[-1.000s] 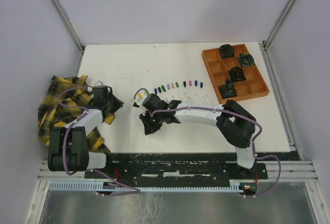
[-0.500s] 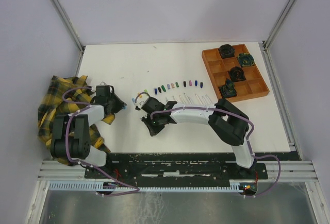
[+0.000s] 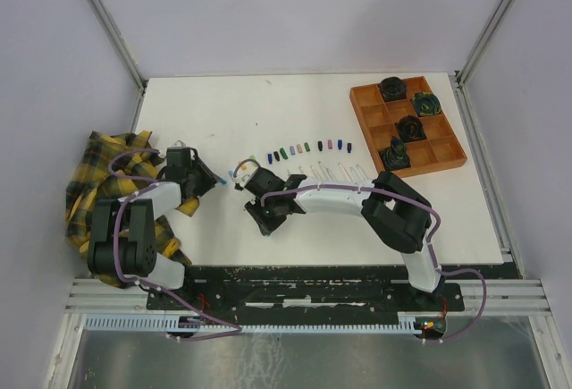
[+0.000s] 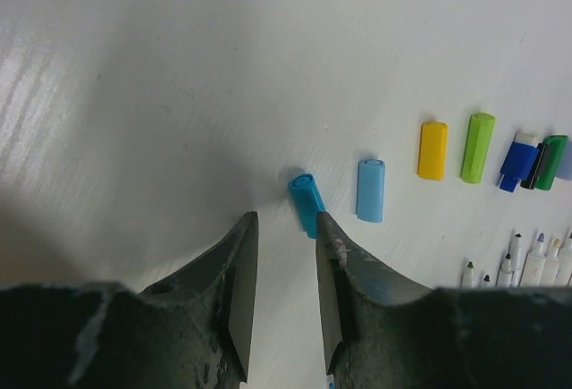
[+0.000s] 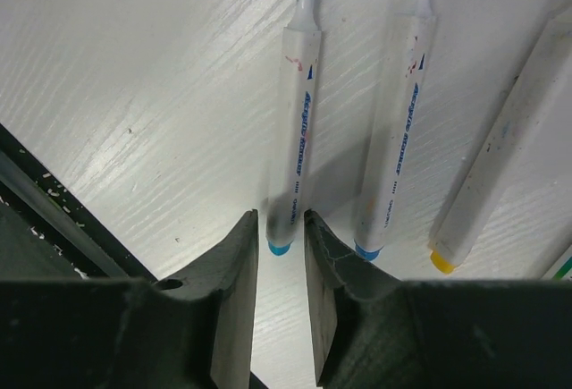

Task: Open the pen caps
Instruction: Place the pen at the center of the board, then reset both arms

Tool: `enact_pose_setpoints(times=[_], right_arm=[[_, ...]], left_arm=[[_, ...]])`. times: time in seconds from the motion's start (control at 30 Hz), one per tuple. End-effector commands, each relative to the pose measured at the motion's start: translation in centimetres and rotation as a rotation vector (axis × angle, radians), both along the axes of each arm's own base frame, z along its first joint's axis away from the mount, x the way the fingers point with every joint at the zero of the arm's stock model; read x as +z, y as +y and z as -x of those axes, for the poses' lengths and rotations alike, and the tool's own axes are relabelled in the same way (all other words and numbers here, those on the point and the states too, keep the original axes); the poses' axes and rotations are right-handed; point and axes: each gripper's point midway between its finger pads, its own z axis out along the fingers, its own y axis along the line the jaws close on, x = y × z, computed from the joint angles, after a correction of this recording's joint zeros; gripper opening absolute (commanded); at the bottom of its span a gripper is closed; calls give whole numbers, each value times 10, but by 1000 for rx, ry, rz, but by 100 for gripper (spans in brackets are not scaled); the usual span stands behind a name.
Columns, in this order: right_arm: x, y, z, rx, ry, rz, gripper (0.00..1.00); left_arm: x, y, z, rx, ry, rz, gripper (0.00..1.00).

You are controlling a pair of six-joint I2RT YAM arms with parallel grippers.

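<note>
A bright blue pen cap lies on the white table just beyond the right fingertip of my left gripper, which is open and holds nothing. Further right lie more pen caps in a row: light blue, yellow, green. In the top view the row of caps runs right from my left gripper. My right gripper is open, and the rear end of an uncapped blue-tipped pen lies on the table between its fingertips. My right gripper points down and slightly left.
More uncapped pens lie beside the blue one. An orange compartment tray with black round objects sits at the back right. A yellow plaid cloth lies at the table's left edge, under the left arm. The table's near edge is close by.
Both grippers have opened. The left has let the blue cap down on the table and the right has let go of the uncapped pen. The right arm shifted slightly to the right.
</note>
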Motion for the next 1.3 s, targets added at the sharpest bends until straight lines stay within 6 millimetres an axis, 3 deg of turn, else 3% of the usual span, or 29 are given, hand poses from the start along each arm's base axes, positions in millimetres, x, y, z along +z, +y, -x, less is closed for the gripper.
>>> enact_pose_setpoints(times=[0.0,0.1,0.23,0.37,0.47,0.6,0.73,0.8,0.87,0.9,1.03,1.13,1.27], right_arm=[[20,10,-9,4,-37,-37,34],[35,14,-8,26,-41,-72,35],[69,17,-5,80,-69,-143,37],[110,12,-3,152,-130,-204,38],[149,-3,-3,267,-196,-273,40],[197,-46,-13,425,-269,-379,46],[237,-104,-48,385,-466,-368,59],[258,-134,-72,304,-588,-338,70],[280,-159,-90,225,-700,-311,92],[290,-170,-97,183,-745,-300,98],[331,-201,-107,65,-839,-284,99],[371,-228,-117,-149,-932,-277,99],[414,-242,-98,-188,-1015,-328,99]], left_arm=[[15,7,-3,-20,-37,-61,39],[31,6,-5,-24,-84,-57,39],[72,-1,-5,-52,-201,-34,42],[139,-16,3,-134,-410,-1,50],[203,-22,19,-164,-609,3,67],[272,-34,47,-222,-823,39,92],[321,-53,71,-327,-934,94,95],[336,-60,79,-373,-945,119,96],[353,-68,86,-423,-962,143,96],[360,-71,89,-443,-967,152,96],[386,-75,99,-487,-985,143,98],[406,-77,106,-504,-1005,136,99],[433,-81,116,-534,-1048,136,99]])
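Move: The blue cap lies just off the left fingertips, about 1 cm ahead and 1 cm lower. To its right run the light-blue cap, some 3 cm ahead and 4 cm right of the gripper, and the yellow cap, about 6 ahead and 7 right. The right gripper is open at the tail of the outermost pen, whose middle is roughly 3 cm ahead and 3 cm left; the second pen's middle is 6 cm ahead and 1 left. Lift both empty grippers clear. Raise the left one from the blue cap about 40 cm, easing back and a little right, tilting its fingers up to nearly level. Take the right one straight up off the pen's tail first, then swing it on up, right and forward towards the wooden box, some 35 cm up in all, tipping its fingers upward; spread both grippers fully. ##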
